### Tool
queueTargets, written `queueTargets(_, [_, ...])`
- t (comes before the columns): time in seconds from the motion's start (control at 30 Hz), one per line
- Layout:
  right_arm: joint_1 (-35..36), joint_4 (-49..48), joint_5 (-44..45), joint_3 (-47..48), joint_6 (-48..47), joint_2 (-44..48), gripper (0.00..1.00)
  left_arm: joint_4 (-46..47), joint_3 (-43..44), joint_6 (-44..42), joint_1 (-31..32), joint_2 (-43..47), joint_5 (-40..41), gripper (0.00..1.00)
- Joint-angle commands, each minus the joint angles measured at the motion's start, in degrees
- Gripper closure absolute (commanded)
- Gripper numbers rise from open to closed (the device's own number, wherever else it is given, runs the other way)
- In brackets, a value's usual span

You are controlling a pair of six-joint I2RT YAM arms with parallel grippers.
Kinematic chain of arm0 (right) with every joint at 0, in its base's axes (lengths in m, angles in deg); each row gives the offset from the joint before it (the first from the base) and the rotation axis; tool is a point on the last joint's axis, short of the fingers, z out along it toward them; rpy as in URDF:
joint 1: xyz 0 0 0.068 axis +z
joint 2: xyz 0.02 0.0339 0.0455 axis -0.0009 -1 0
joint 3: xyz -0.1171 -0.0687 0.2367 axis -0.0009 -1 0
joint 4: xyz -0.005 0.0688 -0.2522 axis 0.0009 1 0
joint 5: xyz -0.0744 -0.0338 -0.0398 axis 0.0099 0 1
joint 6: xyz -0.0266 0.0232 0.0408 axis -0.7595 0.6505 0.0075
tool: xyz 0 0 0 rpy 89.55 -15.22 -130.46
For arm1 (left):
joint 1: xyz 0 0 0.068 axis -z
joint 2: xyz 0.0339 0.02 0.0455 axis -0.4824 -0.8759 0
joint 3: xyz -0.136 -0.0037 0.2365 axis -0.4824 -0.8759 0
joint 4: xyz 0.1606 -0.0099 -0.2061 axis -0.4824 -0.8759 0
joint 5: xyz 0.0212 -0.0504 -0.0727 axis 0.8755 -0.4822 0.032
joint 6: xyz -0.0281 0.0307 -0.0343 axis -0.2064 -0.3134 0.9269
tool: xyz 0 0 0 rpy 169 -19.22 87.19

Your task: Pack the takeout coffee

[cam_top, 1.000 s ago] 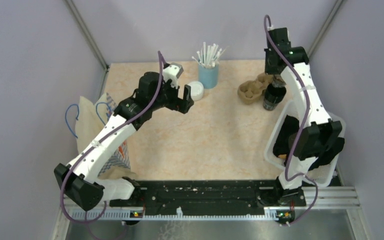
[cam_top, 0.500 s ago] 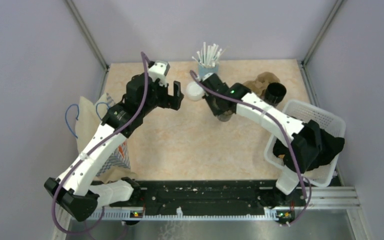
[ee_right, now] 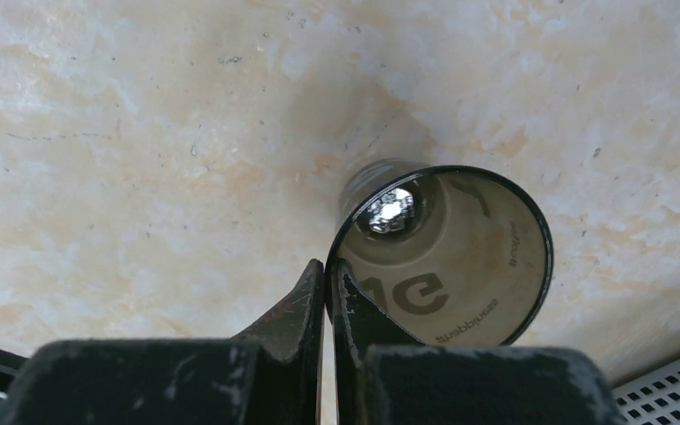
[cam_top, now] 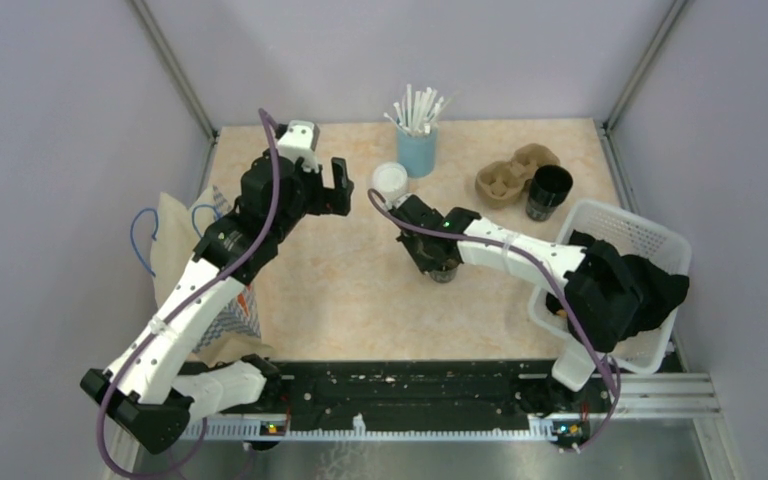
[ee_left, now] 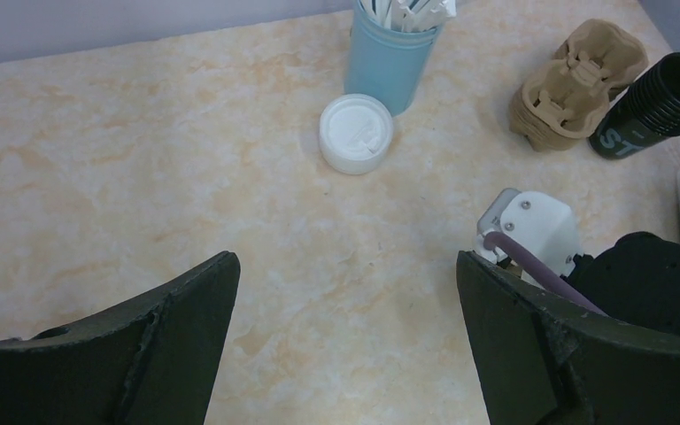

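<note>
The takeout coffee cup (ee_right: pixel 460 266), dark with a black rim and print showing through its wall, is upright at mid-table (cam_top: pixel 444 270). My right gripper (ee_right: pixel 328 266) is shut on its rim, one finger inside and one outside (cam_top: pixel 438 258). The round white lid (cam_top: pixel 390 180) lies flat beside the straw cup (ee_left: pixel 356 133). Left of the lid hovers my left gripper (cam_top: pixel 325 192), open with only bare table between its fingers (ee_left: pixel 345 261). A ribbed black cup (cam_top: pixel 548 192) stands at the back right (ee_left: pixel 664 97).
A light-blue cup of white straws (cam_top: pixel 417 150) stands at the back. A cardboard cup carrier (cam_top: pixel 505 178) sits next to the black cup. A white basket (cam_top: pixel 650 235) holding something black is at the right edge. A paper bag (cam_top: pixel 175 250) lies at the left edge.
My right arm swung from the back right to the middle of the table, carrying a cup. My left gripper drew back and left, away from the lid, still open.
</note>
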Motion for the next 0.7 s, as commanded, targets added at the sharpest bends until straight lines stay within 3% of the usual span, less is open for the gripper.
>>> queueTargets(0.0, [0.5,-4.2,-1.1,-1.9,1.2,4.9,0.97,1.5,1.2,3.2,0.2,-0.1,2.1,0.02])
queueTargets(0.07, [0.5,-4.1,-1.8,-2.1,0.9,5.8,0.88,0.7,2.1,4.4,0.3,-0.9,2.8,0.01])
queueTargets(0.13, [0.5,-3.0,-2.5,-0.8,0.7,7.0,0.73,0.0,3.0,5.7,0.2,-1.8,3.0,0.02])
queueTargets(0.3, [0.2,4.5,-2.3,9.8,-0.4,9.1,0.50,-1.0,6.1,9.2,-0.2,-6.8,0.5,0.01])
queueTargets(0.43, [-6.8,8.5,-6.1,15.0,-0.1,10.1,0.47,0.3,8.4,12.3,-2.1,-13.4,-4.9,0.01])
queueTargets(0.67, [-24.4,3.6,-21.5,9.3,2.2,11.4,0.46,-2.0,18.6,16.5,-6.0,-33.8,-10.6,0.02])
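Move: At the right fingertips, shut on its rim, is the dark cup, its middle about 4 cm to the hand's right and 4 cm below. The carrier stands some 21 cm ahead and 22 cm right of that hand; the white lids some 21 cm ahead and 8 cm left, both a little below. From the left hand the white lids lie roughly 17 cm ahead, 10 cm right and 31 cm below, with the straw canister about 23 cm ahead and 16 cm right. Opening to about half, the right fingers let go of the cup's rim, then the hand climbs about 14 cm away from it, swinging forward and to the right late in the rise and rolling its left side up some 20 degrees. The left hand, fingers still wide open, picks up speed forward, down and right towards the white lids, tipping downwards. ##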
